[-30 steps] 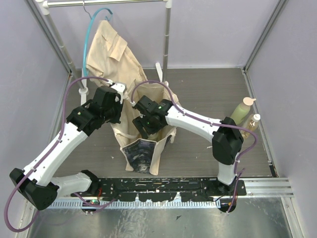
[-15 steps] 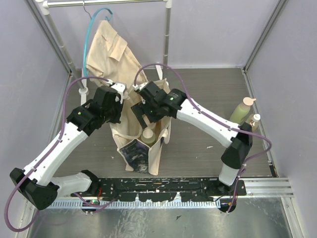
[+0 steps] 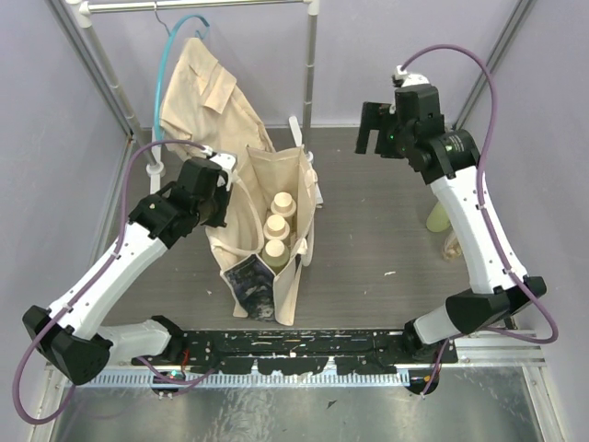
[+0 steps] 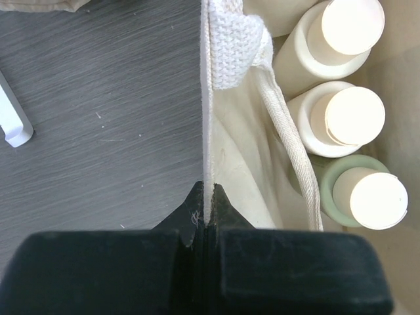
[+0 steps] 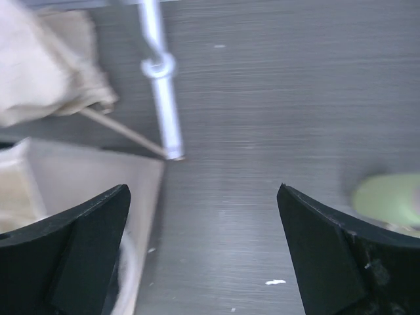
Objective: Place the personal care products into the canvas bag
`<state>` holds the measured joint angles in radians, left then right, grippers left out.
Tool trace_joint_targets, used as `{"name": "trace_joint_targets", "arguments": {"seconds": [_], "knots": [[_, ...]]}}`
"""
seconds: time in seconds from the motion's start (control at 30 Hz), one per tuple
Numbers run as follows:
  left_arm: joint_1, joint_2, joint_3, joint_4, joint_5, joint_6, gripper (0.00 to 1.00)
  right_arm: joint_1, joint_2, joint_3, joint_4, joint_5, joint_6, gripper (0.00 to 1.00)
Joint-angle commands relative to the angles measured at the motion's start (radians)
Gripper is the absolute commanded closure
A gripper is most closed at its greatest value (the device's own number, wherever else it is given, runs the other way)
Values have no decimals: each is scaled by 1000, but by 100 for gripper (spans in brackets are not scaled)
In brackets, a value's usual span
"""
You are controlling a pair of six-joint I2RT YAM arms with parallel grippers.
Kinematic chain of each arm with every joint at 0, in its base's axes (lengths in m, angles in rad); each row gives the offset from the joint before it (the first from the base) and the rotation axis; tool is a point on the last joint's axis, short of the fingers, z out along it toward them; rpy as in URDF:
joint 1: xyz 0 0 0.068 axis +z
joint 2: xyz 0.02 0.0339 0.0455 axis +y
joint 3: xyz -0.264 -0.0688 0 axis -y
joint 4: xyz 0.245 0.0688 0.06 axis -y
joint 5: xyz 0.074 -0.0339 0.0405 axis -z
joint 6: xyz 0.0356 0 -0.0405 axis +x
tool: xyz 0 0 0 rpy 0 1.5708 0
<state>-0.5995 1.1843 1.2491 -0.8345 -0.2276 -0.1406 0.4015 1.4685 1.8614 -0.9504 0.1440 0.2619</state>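
The cream canvas bag [image 3: 241,216] stands open in the middle of the table, its dark printed panel [image 3: 248,284] facing the near edge. Three personal care products stand inside in a row: two cream bottles [image 3: 282,203] [image 3: 276,227] and a yellow-green one [image 3: 274,251]. My left gripper [image 3: 222,199] is shut on the bag's left rim [image 4: 205,98]; its wrist view shows the bottles' caps [image 4: 353,115]. High at the back right, my right gripper [image 3: 375,138] is open and holds nothing. A yellow-green bottle [image 3: 438,219] and an amber one [image 3: 454,245] stand at the right, partly hidden by the right arm.
A tan shirt [image 3: 207,92] on a teal hanger hangs from the metal rack [image 3: 311,64] just behind the bag. The rack's white foot [image 5: 161,98] lies on the grey table between bag and right gripper. Side walls close in the table on both sides.
My right gripper opened over the bag, left a bottle inside, then rose and swung away to the back right. The left gripper kept its hold on the bag's rim.
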Motion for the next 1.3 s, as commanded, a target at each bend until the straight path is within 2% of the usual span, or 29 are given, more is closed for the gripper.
{"name": "trace_joint_targets", "arguments": {"seconds": [0.0,0.23,0.37,0.43,0.53,0.6,0.67,0.8,0.93,1.27], "knots": [[0,18,47,70,-11,7,99,-84,58,33,-88,214,18,0],[-2,19,47,68,-33,21,100,-361,52,-125,-6,84,96,0],[-1,12,27,79,-45,21,99,-489,72,-148,13,-8,93,0],[-1,10,19,83,-52,22,95,-538,90,-139,11,-37,83,0],[-2,10,13,84,-69,29,82,-597,120,-113,-16,-67,68,0],[-1,7,6,90,-86,36,73,-621,139,-96,-42,-63,58,0],[0,5,-2,96,-110,45,59,-631,148,-96,-57,-38,54,0],[0,-2,-11,95,-166,62,46,-639,154,-123,-67,-23,57,0],[-1,-7,-21,101,-172,74,42,-649,174,-132,-81,2,63,0],[-1,-28,-72,118,-161,58,42,-655,191,-198,-102,35,86,2]]}}
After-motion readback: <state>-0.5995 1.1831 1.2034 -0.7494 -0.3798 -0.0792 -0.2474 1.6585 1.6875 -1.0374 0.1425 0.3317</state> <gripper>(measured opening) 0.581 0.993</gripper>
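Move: The green pump bottle stands some 25 cm to the right of the empty, open right hand, about level with it in reach, its middle roughly 28 cm below. The amber bottle is just beyond it to the right, about 28 cm right of the hand and 7 cm nearer the base. The left hand has the canvas bag's left rim pinched; the bag's middle lies about 8 cm to its right and 13 cm below, with the three bottles inside about 10 cm to its right. The left hand lets go of the canvas bag's rim, its fingers opening to a bit over half while it eases about 2 cm forward and left, the rim still between them. The right hand, fingers wide open, swings some 24 cm right towards the green pump bottle and sinks about 15 cm, turning roughly 40 degrees clockwise and tipping its fingers farther down; it ends close to the pump top, with no touch to be seen. ##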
